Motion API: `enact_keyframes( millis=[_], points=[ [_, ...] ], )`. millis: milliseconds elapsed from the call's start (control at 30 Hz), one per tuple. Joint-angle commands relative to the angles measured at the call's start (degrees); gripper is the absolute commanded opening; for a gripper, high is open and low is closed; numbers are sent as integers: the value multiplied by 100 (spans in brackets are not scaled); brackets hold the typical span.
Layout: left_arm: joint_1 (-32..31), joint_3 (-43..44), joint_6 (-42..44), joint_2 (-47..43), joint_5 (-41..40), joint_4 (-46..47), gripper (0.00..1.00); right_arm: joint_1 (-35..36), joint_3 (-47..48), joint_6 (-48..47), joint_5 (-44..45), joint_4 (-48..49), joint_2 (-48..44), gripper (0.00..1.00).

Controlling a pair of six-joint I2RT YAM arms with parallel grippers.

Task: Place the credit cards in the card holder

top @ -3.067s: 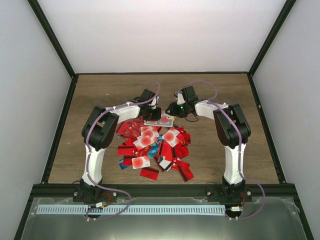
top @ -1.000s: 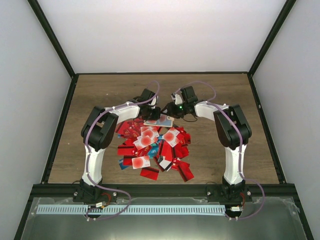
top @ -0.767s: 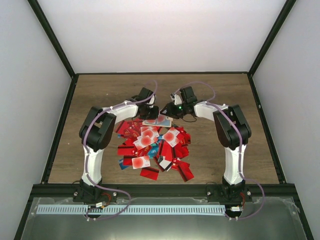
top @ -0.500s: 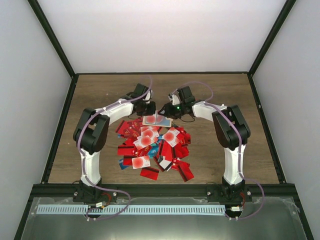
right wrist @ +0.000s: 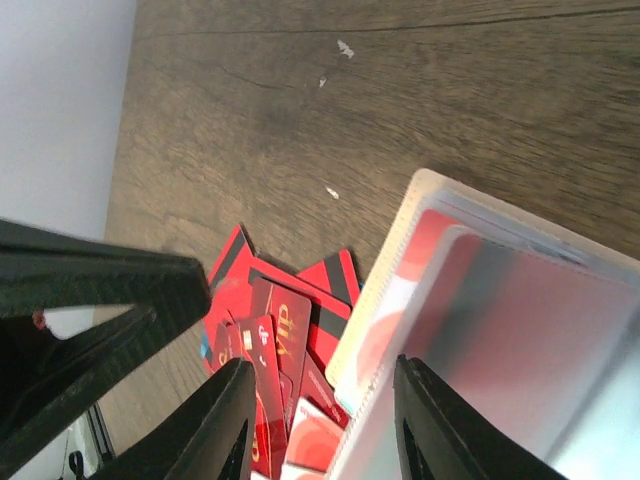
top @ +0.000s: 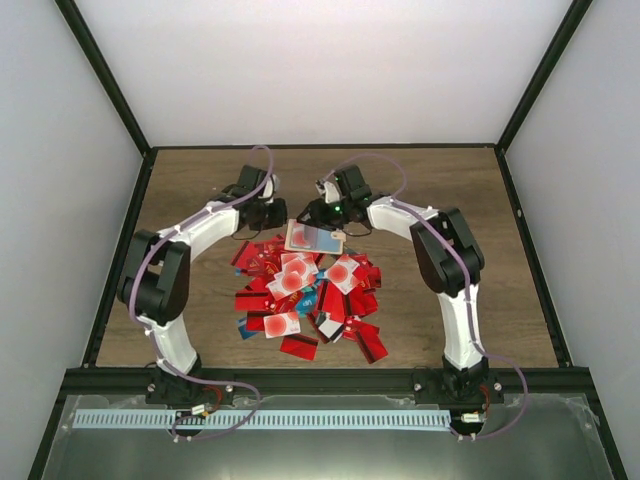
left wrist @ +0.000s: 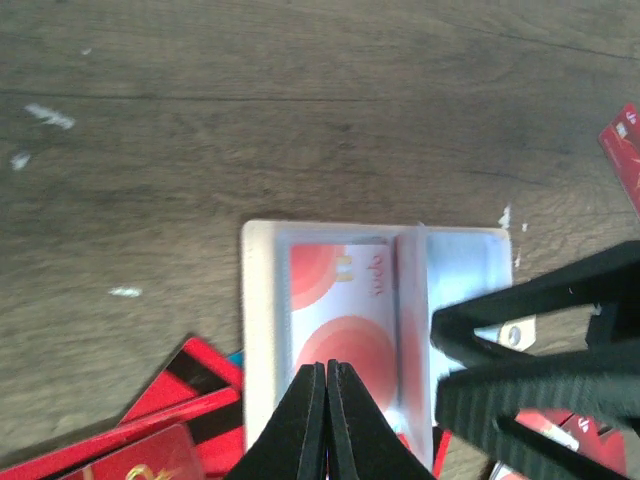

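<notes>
The card holder [top: 313, 237] lies at the far edge of the pile of credit cards [top: 305, 295], with a white, red-blotted card [left wrist: 345, 320] inside its beige rim [left wrist: 258, 300]. My left gripper [top: 278, 216] is shut and empty, its tips [left wrist: 327, 366] hovering over that card. My right gripper [top: 312, 218] stands part open at the holder's left end. One of its fingers [right wrist: 425, 420] lies over the holder [right wrist: 400, 260] and the other [right wrist: 225, 420] is above red cards [right wrist: 270, 330]. Nothing is pinched between them.
The wooden table [top: 200, 290] is boxed in by white walls and a black frame [top: 120, 260]. Loose red cards [left wrist: 180, 410] lie beside the holder, and one more [left wrist: 625, 145] sits at the right edge of the left wrist view.
The left arm has swung left and back, uncovering the holder and its card. The right gripper has shifted a little left. Neither gripper's opening has changed.
</notes>
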Motion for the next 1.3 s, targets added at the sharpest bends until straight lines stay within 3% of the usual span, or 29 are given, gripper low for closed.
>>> enact_keyframes(
  millis=[0, 233, 400, 600, 867, 1033, 1267],
  points=[
    [188, -424, 26, -397, -38, 107, 4, 192, 475, 100, -2, -157, 420, 40],
    [335, -916, 52, -802, 5, 228, 4, 291, 842, 152, -194, -118, 816, 40],
    [328, -1145, 45, -1081, 47, 151, 5, 292, 773, -41, -194, -165, 564, 40],
    [265, -1676, 79, -1585, 12, -135, 18, 291, 178, -364, 18, -256, -222, 41],
    [91, -2628, -93, -2345, 274, -311, 38, 361, -1742, -352, -86, 305, -1476, 42],
    [45, -3161, -202, -2683, 577, -122, 47, 568, -2325, -361, -547, 722, -1590, 42],
    [33, -3613, -332, -2481, 1043, 504, 51, 632, -2475, -325, -851, 1056, -1259, 42]
  ],
)
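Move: The white april card in the pile lies about 15 cm back from the left hand, 1 cm to its left and some 9 cm below; from the right hand it is about 14 cm back, 4 cm to the left and 8 cm below. The open card holder's middle is roughly 4 cm back and 7 cm right of the left hand, and 3 cm back and 4 cm right of the right hand. The red VIP cards are some 9 cm back and 6 cm left of the left hand. The right hand, fingers staying about half open, first carries the holder's half-turned clear page some 3 cm to the left and down, then lifts off it by about 6 cm and draws back over the near edge, sinking again above the white april card with a slight counter-clockwise turn. The empty left hand gets clear leftward by 4 to 5 cm, then sweeps back about 16 cm in all towards the same card, its shut fingers opening to about half as it sinks some 4 cm late on and tips about 10 degrees. ##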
